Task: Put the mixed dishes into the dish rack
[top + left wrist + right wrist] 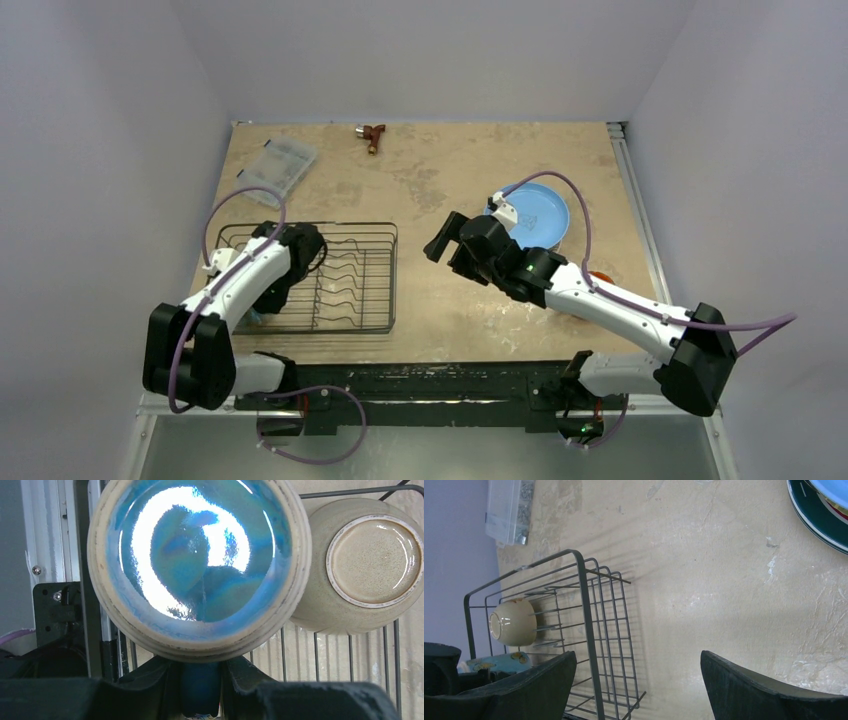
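Observation:
The black wire dish rack (345,280) sits left of centre. My left gripper (200,666) is shut on the handle of the blue mug (200,565), whose glossy round end faces the camera over the rack's left end. The small white bowl (370,565) lies upside down in the rack beside the mug. My right gripper (447,240) hangs open and empty over bare table, right of the rack. The light blue plate (537,215) lies behind it, stacked on the green-rimmed plate (811,517). The orange mug (601,275) peeks out from behind the right arm.
A clear plastic compartment box (281,164) lies at the back left, and a small brown tool (373,135) at the back edge. Walls close in on both sides of the table (460,320). The rack's wavy dividers (345,270) stand in its middle.

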{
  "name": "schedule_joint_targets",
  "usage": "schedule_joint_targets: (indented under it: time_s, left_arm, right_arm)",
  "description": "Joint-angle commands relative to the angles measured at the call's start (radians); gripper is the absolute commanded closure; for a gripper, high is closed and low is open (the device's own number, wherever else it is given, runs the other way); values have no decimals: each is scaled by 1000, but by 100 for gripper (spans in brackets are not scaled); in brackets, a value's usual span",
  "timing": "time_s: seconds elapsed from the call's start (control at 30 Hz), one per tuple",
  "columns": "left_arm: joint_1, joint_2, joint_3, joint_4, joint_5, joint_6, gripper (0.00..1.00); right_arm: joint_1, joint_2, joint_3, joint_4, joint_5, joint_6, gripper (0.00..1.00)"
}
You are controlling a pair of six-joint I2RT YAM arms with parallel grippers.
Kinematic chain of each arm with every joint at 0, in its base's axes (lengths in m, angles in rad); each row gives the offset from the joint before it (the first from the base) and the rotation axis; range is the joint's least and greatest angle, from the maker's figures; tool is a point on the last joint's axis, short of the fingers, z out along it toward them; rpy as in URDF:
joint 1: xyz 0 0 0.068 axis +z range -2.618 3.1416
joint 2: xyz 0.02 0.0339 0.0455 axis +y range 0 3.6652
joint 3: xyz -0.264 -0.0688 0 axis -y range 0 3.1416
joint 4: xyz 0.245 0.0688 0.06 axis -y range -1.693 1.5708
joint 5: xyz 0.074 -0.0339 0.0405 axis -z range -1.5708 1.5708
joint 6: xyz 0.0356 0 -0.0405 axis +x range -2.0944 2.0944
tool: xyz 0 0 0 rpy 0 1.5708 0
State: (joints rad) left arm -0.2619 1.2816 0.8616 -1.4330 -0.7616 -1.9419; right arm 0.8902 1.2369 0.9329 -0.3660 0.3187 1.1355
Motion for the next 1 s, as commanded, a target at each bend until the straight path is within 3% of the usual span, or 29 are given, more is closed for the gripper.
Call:
schedule_joint_targets:
  time_s: [0.0,0.17,0.57,0.97]
  left_arm:
    - [10,40,32,2,-89,27,96]
    - [12,67,41,14,-93,37,85]
    - [36,0,-29,31,-88,65,85]
    - [46,-48,-38,26,-80,100,18]
  right_arm:
    - [2,-11,17,31,8,-22,4]
    - [2,0,13,37,8,-24,4]
    - [2,-2,10,39,12,-35,3]
    - [3,-31,-13,36,18,-35,3]
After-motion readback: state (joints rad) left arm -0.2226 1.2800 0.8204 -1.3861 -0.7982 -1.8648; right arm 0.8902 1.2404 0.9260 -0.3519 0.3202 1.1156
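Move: In the near-left corner area of the dish rack lies the spot for the blue mug, about 6 cm left of the left hand, level with it fore and aft, some 5 cm below; the hand already holds the mug mouth-down by its handle. The upturned bowl sits about 9 cm ahead, 3 cm left and 3 cm lower, the rack's near-left corner about 6 cm back and 11 cm left. From the right hand the spot is some 46 cm left, 10 cm back, 13 cm lower. Lowering the upside-down mug the last 1 cm or so towards the rack floor, the left hand also eases slightly forward, then comes back about 1 cm while staying low. The fingers then open wide and let go of the handle, the hand drifting about 1 cm left, its tips still on either side of the handle. ##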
